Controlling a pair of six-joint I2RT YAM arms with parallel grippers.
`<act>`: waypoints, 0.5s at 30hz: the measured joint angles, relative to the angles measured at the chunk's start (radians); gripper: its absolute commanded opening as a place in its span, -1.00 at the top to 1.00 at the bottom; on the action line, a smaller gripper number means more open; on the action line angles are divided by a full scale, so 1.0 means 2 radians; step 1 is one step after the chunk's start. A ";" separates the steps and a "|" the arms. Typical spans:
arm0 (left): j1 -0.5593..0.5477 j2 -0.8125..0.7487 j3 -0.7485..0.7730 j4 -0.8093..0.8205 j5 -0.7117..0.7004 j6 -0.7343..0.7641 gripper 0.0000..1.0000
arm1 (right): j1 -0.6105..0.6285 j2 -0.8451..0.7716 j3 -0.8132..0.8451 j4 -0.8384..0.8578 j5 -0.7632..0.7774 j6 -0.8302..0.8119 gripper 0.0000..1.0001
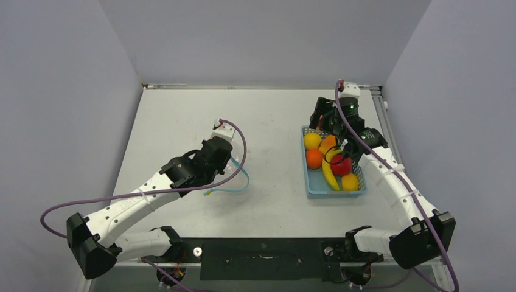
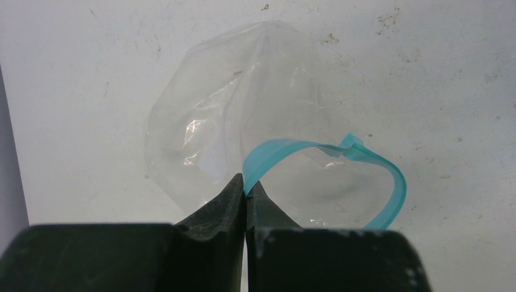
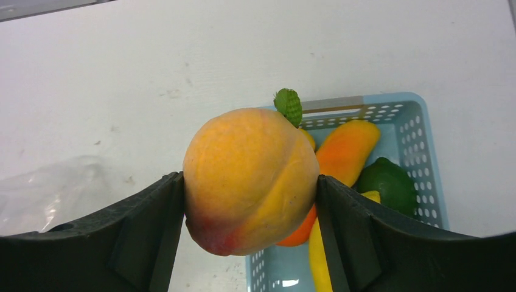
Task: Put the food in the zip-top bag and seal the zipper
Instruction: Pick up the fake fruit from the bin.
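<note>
My left gripper [image 2: 245,180] is shut on the light blue zipper [image 2: 377,164] of the clear zip-top bag [image 2: 243,103], which hangs lifted from the gripper with its mouth hanging in an open loop. From above, that gripper [image 1: 226,163] sits left of centre with the zipper [image 1: 242,182] curling beside it. My right gripper [image 3: 249,177] is shut on a yellow-orange peach [image 3: 249,179] with a red blush and a green leaf, held above the basket's edge. In the top view the right gripper [image 1: 322,120] hovers over the food. More food lies below: an orange mango shape [image 3: 350,152], a green round [image 3: 386,182], a banana [image 3: 316,255].
The light blue mesh basket [image 1: 316,190] stands right of centre and holds an orange [image 1: 314,159], a yellow round [image 1: 312,140] and a banana [image 1: 329,175]. Part of the bag [image 3: 55,188] shows left of the peach. Grey walls enclose the table on three sides.
</note>
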 measured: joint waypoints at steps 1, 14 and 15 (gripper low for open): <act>0.000 0.000 0.000 0.000 0.000 0.000 1.00 | 0.001 -0.008 0.000 0.001 -0.016 0.000 0.43; 0.000 0.000 -0.002 0.003 -0.002 0.000 1.00 | 0.050 -0.046 -0.024 0.030 -0.209 0.001 0.39; 0.000 0.000 -0.002 0.003 -0.002 0.000 1.00 | 0.057 -0.048 -0.028 0.034 -0.221 0.002 0.38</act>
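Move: Out over the far left part of the bin, the right hand already holds the peach. The bag mouth it is bound for lies about 29 cm to its left, 15 cm back and some 9 cm lower; the bin's middle is around 7 cm right, 5 cm back and 20 cm below, with the orange 5 cm back, 1 cm left and just as low. From the left hand, which pinches the bag's rim, the mouth is roughly 3 cm right, 4 cm back and 5 cm down. Swinging the gripped peach leftward past the bin's left wall, the right hand travels about 10 cm left and 6 to 7 cm back towards the open bag, rising slightly mostly at the outset. The wrist turns counter-clockwise some 30 degrees with its left side rolling up, and the fingers keep their hold. The left hand stays put, still pinching the blue zipper edge. ##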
